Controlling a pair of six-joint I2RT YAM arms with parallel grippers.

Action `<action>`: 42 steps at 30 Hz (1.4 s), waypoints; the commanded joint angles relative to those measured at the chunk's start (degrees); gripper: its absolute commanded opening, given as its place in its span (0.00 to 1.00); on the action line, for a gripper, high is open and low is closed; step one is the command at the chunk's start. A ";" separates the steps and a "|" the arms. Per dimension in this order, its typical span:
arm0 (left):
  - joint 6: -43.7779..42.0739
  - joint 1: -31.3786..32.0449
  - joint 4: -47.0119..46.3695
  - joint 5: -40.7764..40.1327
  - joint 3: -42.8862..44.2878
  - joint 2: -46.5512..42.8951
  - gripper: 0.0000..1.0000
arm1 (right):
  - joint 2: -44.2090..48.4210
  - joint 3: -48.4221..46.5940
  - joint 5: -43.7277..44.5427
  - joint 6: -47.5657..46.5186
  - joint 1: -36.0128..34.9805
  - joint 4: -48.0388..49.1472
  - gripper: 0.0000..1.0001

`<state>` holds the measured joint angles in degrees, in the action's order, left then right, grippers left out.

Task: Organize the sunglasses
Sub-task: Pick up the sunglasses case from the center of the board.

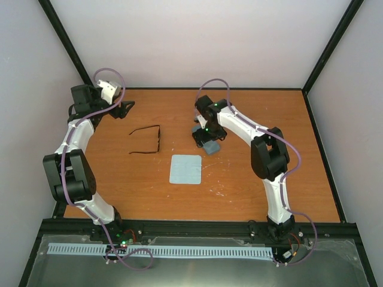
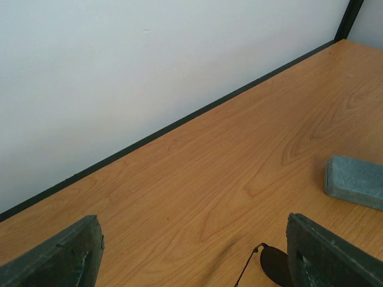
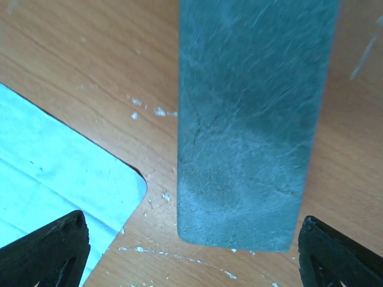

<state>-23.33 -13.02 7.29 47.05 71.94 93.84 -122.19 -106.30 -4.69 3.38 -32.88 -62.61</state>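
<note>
The sunglasses [image 1: 147,141] lie on the wooden table left of centre, with a thin dark frame and both temple arms spread open. In the left wrist view one dark lens [image 2: 272,263] shows at the bottom, next to the right finger. My left gripper [image 1: 124,108] is open and empty, hovering behind and left of the sunglasses. My right gripper [image 1: 203,141] is open, hovering over the near end of the closed grey-blue case [image 3: 251,119]. The case also shows in the top view [image 1: 211,147] and the left wrist view [image 2: 354,181].
A flat light-blue cloth [image 1: 185,169] lies in front of the case and right of the sunglasses; its corner shows in the right wrist view [image 3: 54,167]. White walls with black edge rails enclose the table at the back and sides. White flecks dot the wood near the case.
</note>
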 commanded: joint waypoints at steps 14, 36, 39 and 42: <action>-0.48 -0.08 -0.57 1.30 -0.31 0.99 0.83 | -8.28 -4.00 4.22 -2.17 -0.69 0.71 0.96; -0.19 0.13 0.98 6.41 0.40 2.31 0.83 | -8.91 -6.94 1.63 -1.97 -0.51 0.16 0.54; -0.73 1.34 3.22 7.87 0.94 2.31 0.83 | -7.71 -6.68 0.81 -2.05 -0.47 0.53 0.46; -1.17 3.28 4.97 8.57 1.02 2.27 0.84 | -6.86 -6.71 -0.95 -1.71 -0.28 0.54 0.36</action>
<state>-23.35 -12.14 8.64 51.92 71.50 95.42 -132.33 -111.79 -2.50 1.32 -33.36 -61.93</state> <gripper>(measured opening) 0.831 0.679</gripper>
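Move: The sunglasses case lies just under the right hand's open fingers, about 5 cm down and 2 cm ahead, with no clear sideways offset. Counted from the right hand, the cloth is some 9 cm back and 7 cm left, and the sunglasses are about 21 cm left and 2 cm ahead. From the left hand the case is roughly 27 cm to the right, 6 cm back and 22 cm down. The right hand sinks about 5 cm over the sunglasses case, edges 2 cm forward and pinches its long sides. ##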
